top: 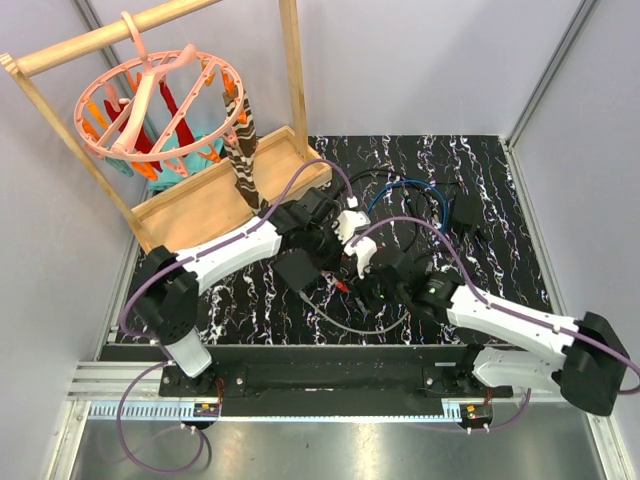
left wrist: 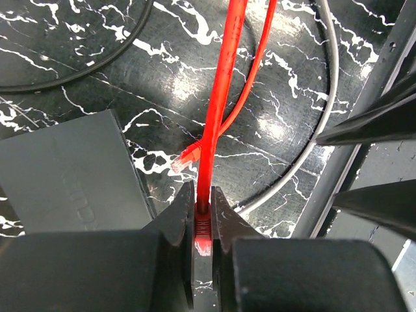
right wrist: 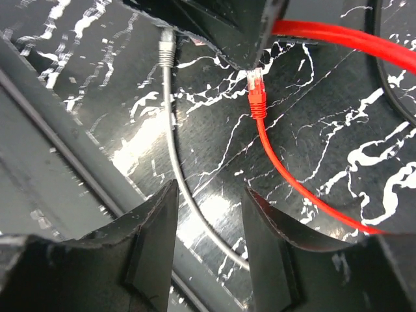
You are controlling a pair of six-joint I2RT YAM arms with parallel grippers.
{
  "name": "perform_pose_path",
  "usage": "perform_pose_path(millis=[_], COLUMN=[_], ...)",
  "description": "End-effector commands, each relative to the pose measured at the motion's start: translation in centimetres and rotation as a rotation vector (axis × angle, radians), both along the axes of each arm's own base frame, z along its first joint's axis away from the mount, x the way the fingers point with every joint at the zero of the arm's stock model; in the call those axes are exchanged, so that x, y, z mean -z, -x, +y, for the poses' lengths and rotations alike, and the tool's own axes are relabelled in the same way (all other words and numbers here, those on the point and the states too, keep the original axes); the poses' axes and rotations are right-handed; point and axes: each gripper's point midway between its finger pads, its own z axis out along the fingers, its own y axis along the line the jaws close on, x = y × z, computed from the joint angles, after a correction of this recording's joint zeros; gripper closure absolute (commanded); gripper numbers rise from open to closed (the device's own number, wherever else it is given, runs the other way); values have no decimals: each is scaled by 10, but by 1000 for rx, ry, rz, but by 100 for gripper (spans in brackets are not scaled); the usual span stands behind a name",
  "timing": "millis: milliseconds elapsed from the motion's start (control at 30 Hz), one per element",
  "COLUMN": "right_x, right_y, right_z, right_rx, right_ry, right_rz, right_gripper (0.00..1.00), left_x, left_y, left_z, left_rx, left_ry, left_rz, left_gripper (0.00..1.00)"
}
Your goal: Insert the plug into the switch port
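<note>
My left gripper [left wrist: 203,214] is shut on a red plug [left wrist: 203,227], and its red cable [left wrist: 221,84] runs away from the jaws. It shows in the top view [top: 338,268] at the table's middle. The cable's other red plug [left wrist: 187,156] lies loose on the table, and also shows in the right wrist view [right wrist: 257,88]. The flat black switch box [left wrist: 65,172] lies just left of my left gripper, and its port is not visible; it shows in the top view [top: 297,270]. My right gripper [right wrist: 211,224] is open over a grey cable [right wrist: 172,149], close to the left gripper [top: 368,292].
A grey plug [right wrist: 167,47] ends the grey cable, which loops near the front [top: 350,322]. A blue cable [top: 400,192] and a chunky black adapter [top: 468,212] lie at the back right. A wooden rack [top: 230,195] with a peg hanger [top: 160,100] stands back left.
</note>
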Motion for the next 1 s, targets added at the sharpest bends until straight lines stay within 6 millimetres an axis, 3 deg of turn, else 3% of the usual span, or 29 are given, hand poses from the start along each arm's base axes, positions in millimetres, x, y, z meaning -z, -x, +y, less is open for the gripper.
perform_pose_path(millis=[0,167,300,533,667,967], right_x=[-2,26,34,75,80,52], right_y=[-23,-39,-54,-51,-43,-22], right_z=[21,25,29,36,36,21], right_rx=[22,83,132,99,86,57], right_ry=[-38,13,3,37,21,6], right_rz=[-111,-138,-196,-150,-112,-74], right_gripper=[49,48,46,48,50,47], left_x=[-10,-4,-3,5,12,29], left_y=[-7,-8,-8,-15,-21,-35], left_z=[-8,-9,-12,-10,-9,-3], left_rx=[30,25,29,18,7,-12], left_ry=[38,35,41,30,12,-44], left_rz=[-3,30,48,72,76,54], left_gripper=[100,100,100,100,100,100])
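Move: The left hand already grips one red plug. The switch it is bound for has its middle about 5 cm ahead, 6 cm left and 9 cm below; the grey plug seated in the switch is roughly 4 cm left and 1 cm back, and the loose red plug some 4 cm right, level fore and aft. From the open right hand the switch lies about 9 cm ahead and 14 cm left, the loose plug 5 cm ahead and 4 cm left, the grey plug 3 cm ahead and 12 cm left, all well below. Keeping its closed grip on the red plug, the left hand sinks about 5 cm beside the switch's port side, drifting slightly forward and left and tilting a little, its descent ending just before a slight lift. The half-open right hand drops some 7 cm while reaching forward and a little left into the space in front of the ports, then eases back between one and two centimetres, its fingers staying apart with nothing between them. ##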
